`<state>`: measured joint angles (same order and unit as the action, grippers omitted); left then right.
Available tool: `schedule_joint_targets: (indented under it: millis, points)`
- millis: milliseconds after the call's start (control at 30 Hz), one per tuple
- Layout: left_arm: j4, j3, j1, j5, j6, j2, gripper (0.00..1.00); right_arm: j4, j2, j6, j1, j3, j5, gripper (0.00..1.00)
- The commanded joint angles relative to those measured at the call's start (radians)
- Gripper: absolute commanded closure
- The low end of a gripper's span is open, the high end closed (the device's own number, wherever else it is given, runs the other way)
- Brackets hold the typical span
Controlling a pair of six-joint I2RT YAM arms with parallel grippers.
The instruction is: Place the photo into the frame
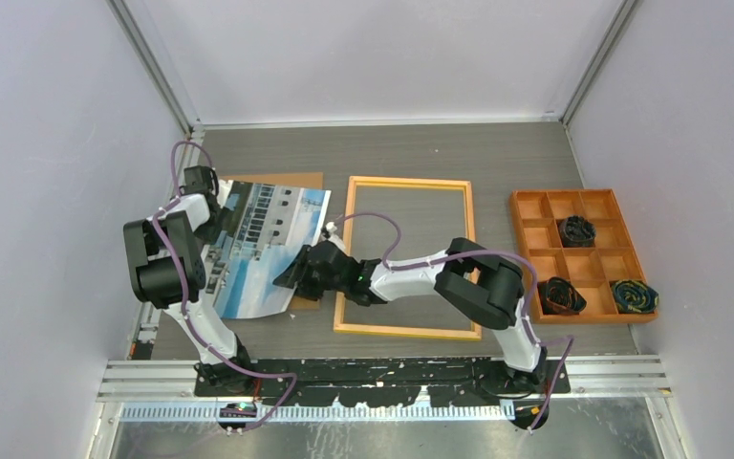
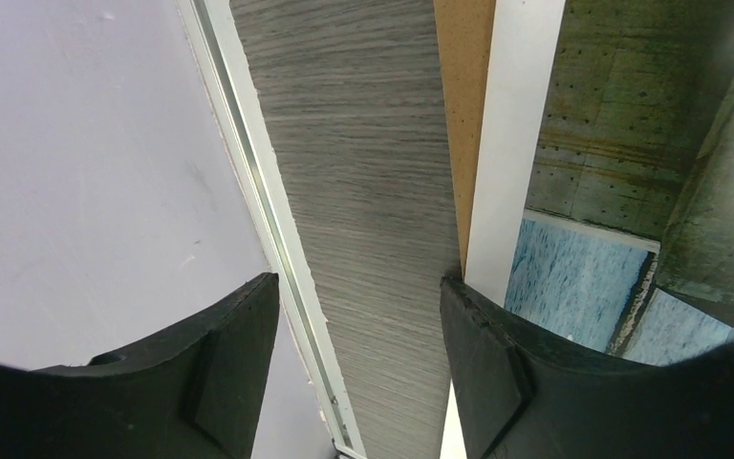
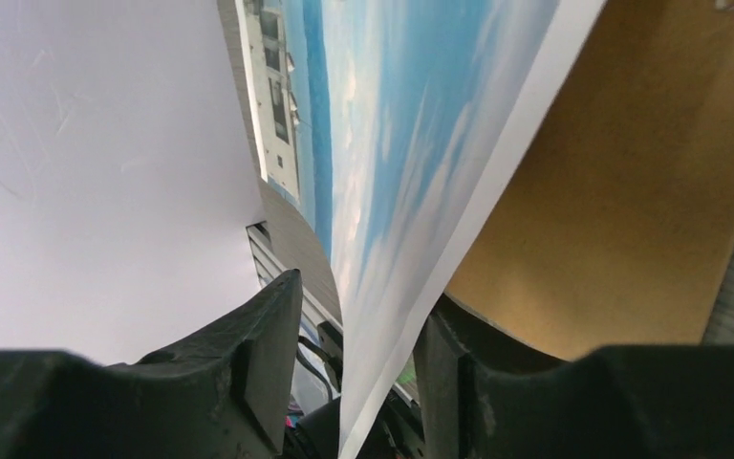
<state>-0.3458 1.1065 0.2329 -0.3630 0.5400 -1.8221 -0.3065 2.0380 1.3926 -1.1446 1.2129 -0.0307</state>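
The photo (image 1: 253,253), blue sky and pale buildings, lies left of centre on a brown backing board (image 1: 291,179). Its right edge is lifted. The empty yellow frame (image 1: 408,180) lies flat just to its right. My right gripper (image 1: 289,278) reaches across the frame's left side to that lifted edge. In the right wrist view the photo (image 3: 392,143) stands edge-on between the jaws of my right gripper (image 3: 358,382), with a gap at the left finger (image 3: 258,363). My left gripper (image 1: 214,212) is open at the photo's left edge. In the left wrist view its right finger (image 2: 497,373) is over the photo's white border (image 2: 516,115).
An orange compartment tray (image 1: 564,192) stands at the right with three dark coiled items (image 1: 576,230) in it. The side wall (image 2: 86,172) and its rail run close beside my left gripper. The brown board (image 3: 631,191) lies under the photo's right edge.
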Motion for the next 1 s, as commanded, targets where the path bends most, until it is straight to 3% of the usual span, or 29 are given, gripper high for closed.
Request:
schedule_joint_targets:
  millis: [0,133,367,467,567,800,967]
  points:
    - [-0.114,-0.017,-0.004,0.084,-0.007,-0.013,0.35,0.005,0.022,0.008,0.018,0.029,0.004,0.55]
    - [-0.137,-0.005,-0.002,0.096,-0.013,-0.006,0.34,0.076,-0.001,-0.049,0.029,0.053,-0.007,0.77]
    - [-0.268,0.090,0.043,0.169,-0.047,0.016,0.26,0.197,-0.082,-0.220,0.033,0.097,0.011,0.98]
    - [-0.314,0.131,0.066,0.181,-0.060,0.047,0.18,0.288,-0.132,-0.348,0.032,0.146,0.017,0.99]
    - [-0.366,0.167,0.078,0.212,-0.073,0.088,0.11,0.476,-0.226,-0.530,0.033,0.222,-0.010,0.99]
    - [-0.447,0.220,0.078,0.251,-0.113,0.172,0.00,0.984,-0.492,-0.925,0.094,0.432,-0.249,0.99]
    - [-0.482,0.240,0.077,0.287,-0.135,0.191,0.00,1.534,-0.528,-1.025,0.144,0.712,-0.626,0.99]
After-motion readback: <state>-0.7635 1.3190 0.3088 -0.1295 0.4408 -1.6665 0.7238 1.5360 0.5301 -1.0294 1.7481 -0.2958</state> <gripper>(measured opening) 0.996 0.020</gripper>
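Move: Between the right hand's open fingers stands the photo's raised right-hand edge, near its closer corner; the photo's middle lies about 7 cm ahead, 6 cm left and 4 cm lower. The cardboard under it centres some 9 cm ahead and 5 cm left, the empty frame about 6 cm ahead and 26 cm right, both roughly 5 cm below. From the left hand, at the photo's left edge, its middle is about 14 cm right, 5 cm back and 1 cm lower. Closing on the photo's right-hand edge while dipping about 2 cm, the right hand pinches it, then whips up to some 25 cm above its start and about 17 cm right, with a little forward, turning its fingers from leftward towards forward. The left hand draws back slightly, opens wide and rises about 8 cm off the photo's left edge. ##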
